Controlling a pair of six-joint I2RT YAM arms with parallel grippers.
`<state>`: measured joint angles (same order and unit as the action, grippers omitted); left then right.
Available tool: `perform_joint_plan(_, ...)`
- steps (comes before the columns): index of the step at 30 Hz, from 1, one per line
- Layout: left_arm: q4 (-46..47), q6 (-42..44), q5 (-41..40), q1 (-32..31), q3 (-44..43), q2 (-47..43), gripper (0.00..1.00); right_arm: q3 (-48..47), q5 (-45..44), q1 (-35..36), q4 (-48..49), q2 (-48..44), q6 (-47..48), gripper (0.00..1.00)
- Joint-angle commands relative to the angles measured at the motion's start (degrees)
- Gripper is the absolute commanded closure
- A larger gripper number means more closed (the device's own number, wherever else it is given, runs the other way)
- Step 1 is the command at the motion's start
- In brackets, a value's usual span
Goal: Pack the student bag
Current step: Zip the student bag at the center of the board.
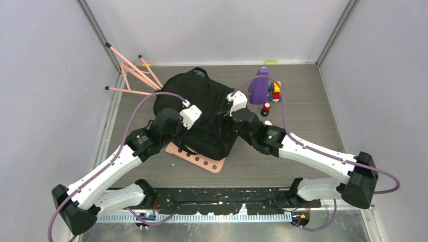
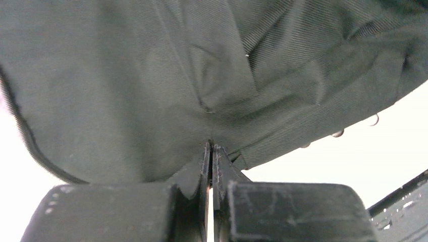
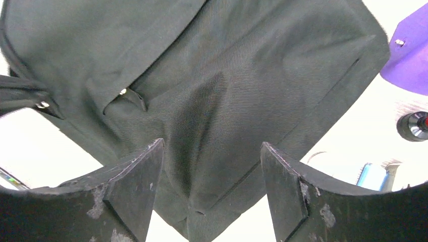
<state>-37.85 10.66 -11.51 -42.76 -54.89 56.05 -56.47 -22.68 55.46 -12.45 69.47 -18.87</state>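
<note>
The student bag, a big black fabric backpack, lies in the middle of the table, partly on a pink perforated board. My left gripper is at the bag's left side, shut on a pinch of its black fabric, which puckers toward the fingertips. At the bag's right side my right gripper stands open, with a fold of the bag lying between its two fingers, neither visibly touching it. In the top view both sets of fingers are lost against the black cloth.
A purple container, colourful toy blocks and a small dark bottle with a red cap stand just right of the bag. Pink rods lean at the back left corner. Walls enclose the table on three sides.
</note>
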Motion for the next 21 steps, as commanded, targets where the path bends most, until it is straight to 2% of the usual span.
perform_joint_plan(1,4.3,-4.5,-5.4,0.1,-2.0,-2.4,1.00,-2.9,-2.0,1.2,-0.7,3.8,-1.8,0.25)
perform_joint_plan(7,5.1,-8.5,-7.6,0.2,-1.4,-2.7,1.00,-5.6,-8.9,3.1,-3.6,9.6,-4.2,0.26)
perform_joint_plan(9,5.6,-9.8,-9.2,0.2,-1.1,-2.8,1.00,-6.1,-12.5,3.6,-5.1,10.8,-5.8,0.31)
perform_joint_plan(11,6.6,-10.3,-11.0,0.7,-0.9,-2.9,1.00,-6.5,-17.2,3.8,-7.6,11.8,-7.7,0.55)
perform_joint_plan(12,7.3,-11.9,-11.6,1.1,-0.7,-3.1,1.00,-6.5,-18.7,3.8,-8.2,12.1,-8.6,0.81)
perform_joint_plan(14,9.2,-12.8,-12.4,2.8,-0.4,-3.6,1.00,-5.8,-22.5,3.9,-9.3,11.9,-9.1,0.97)
perform_joint_plan(18,12.5,-14.0,-10.9,9.2,-0.4,-4.4,1.00,-3.2,-25.6,3.3,-9.4,9.4,-7.7,0.99)
perform_joint_plan(21,16.0,-15.4,-4.9,16.2,-0.2,-5.0,1.00,-1.9,-24.7,2.0,-8.8,7.4,-6.6,0.99)
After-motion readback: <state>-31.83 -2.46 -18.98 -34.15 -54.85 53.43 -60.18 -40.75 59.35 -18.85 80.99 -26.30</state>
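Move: The left gripper, already shut at the bag's near edge, has the bag's left zipper edge some 8 cm to its left, 6 cm ahead and 3 cm below; the pink board's near end lies about 13 cm back and 3 cm right. Below the open right gripper, a cloth fold lies about 6 cm down, 1 cm ahead and 1 cm left. The red-capped bottle stands some 19 cm right of that gripper and 4 cm farther out, the purple block 16 cm right and 14 cm ahead. Lower the open right gripper about 5 cm onto the bag, close it on the cloth fold, then draw it roughly 3 cm right while turning clockwise. Meanwhile keep the left gripper shut on the zip pull and bring it left, forward and up, gathering speed late, along the bag's zipper edge, turning some 20 degrees counter-clockwise. ##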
